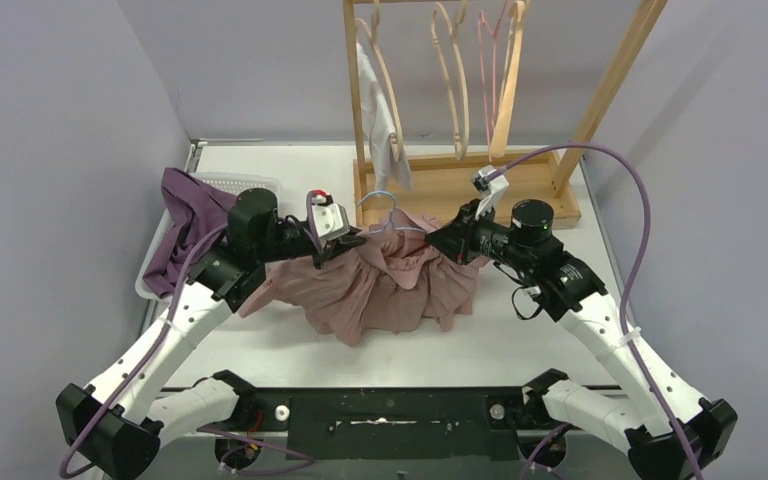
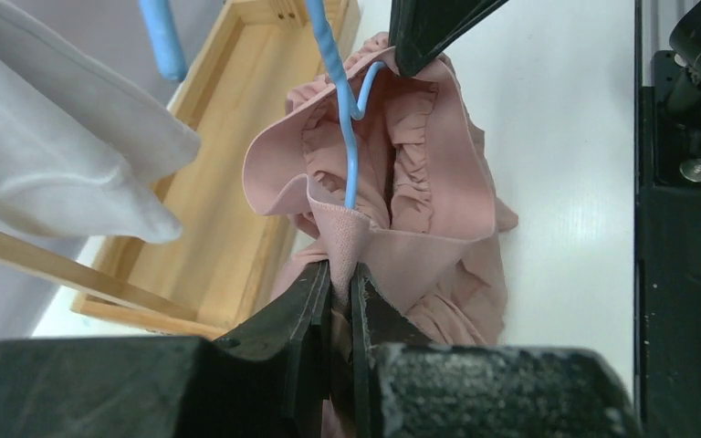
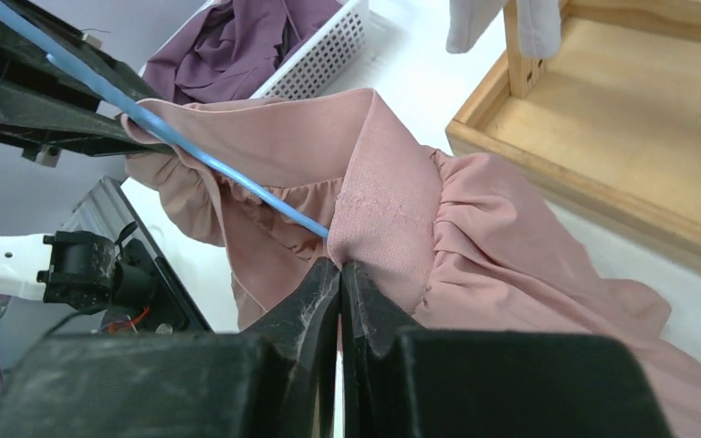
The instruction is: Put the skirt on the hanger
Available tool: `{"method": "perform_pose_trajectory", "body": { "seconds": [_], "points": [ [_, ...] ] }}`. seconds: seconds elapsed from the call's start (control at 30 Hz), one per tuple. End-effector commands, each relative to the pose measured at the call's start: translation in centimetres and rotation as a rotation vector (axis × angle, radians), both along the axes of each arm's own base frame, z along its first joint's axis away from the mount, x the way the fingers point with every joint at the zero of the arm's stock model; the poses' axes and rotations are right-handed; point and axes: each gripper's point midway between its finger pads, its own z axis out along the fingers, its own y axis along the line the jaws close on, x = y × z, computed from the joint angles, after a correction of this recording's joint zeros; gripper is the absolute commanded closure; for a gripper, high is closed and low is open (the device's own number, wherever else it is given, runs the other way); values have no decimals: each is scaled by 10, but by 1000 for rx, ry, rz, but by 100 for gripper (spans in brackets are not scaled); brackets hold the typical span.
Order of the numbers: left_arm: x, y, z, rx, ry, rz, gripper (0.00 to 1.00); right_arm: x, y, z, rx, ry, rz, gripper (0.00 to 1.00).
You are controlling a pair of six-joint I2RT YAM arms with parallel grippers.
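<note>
A pink skirt (image 1: 380, 285) hangs bunched over the middle of the table, its waistband stretched between both grippers. My left gripper (image 1: 340, 243) is shut on the waistband's left end (image 2: 340, 239). My right gripper (image 1: 442, 240) is shut on the right end (image 3: 379, 214). A light blue wire hanger (image 1: 388, 213) sits in the waistband opening, its hook up. Its blue arm (image 2: 350, 155) runs inside the gathered band toward my left jaws, and the other arm (image 3: 192, 151) ends at the fabric by my right jaws. The hanger's lower part is hidden by cloth.
A wooden rack (image 1: 460, 170) with several wooden hangers and a white garment (image 1: 378, 110) stands just behind the skirt. A white basket (image 1: 245, 183) holding purple cloth (image 1: 188, 225) sits at the left. The table's near edge carries the arm bases.
</note>
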Motion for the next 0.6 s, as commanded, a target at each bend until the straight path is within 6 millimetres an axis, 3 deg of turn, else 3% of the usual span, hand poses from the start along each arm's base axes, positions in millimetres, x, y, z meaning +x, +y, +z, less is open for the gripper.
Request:
{"method": "perform_pose_trajectory", "body": {
  "seconds": [0.0, 0.17, 0.23, 0.37, 0.47, 0.57],
  "points": [
    [-8, -13, 16, -121, -101, -79, 100, -9, 6, 5, 6, -113, 83, 100],
    [-14, -19, -43, -213, 12, -83, 100, -19, 4, -59, -99, -102, 172, 100],
    [-18, -20, -61, -208, 52, -90, 100, -20, 5, -68, -144, -116, 213, 91],
    [-24, -21, -75, -184, 82, -131, 100, -7, 3, -63, -222, -175, 223, 66],
    [-28, -22, -83, -154, 97, -162, 100, 2, 8, -48, -239, -269, 254, 61],
    [-32, -22, -82, -148, 102, -194, 100, -4, 22, -45, -223, -340, 375, 60]
  ]
}}
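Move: Between the two grippers, which hold the skirt's waistband up by its two ends, sits the blue hanger, about 6 cm right of the left hand, 7 cm left of the right hand, and 2 cm ahead of both. The bare landing spot lies some 25 cm beneath the hanger, about 3 cm back of the hands. The rack's tray is centred roughly 24 cm ahead and 23 cm right of the left hand, 25 cm ahead and 8 cm right of the right. Lowering the raised skirt and hanger together, both hands drop towards the table and ease back a little, the left by some 13 cm with a small roll, still pinching its end of the waistband. The right sinks about 10 cm, opens its fingers partway on its end as the drop finishes, tips the fingertips further down, then lifts about a centimetre. ##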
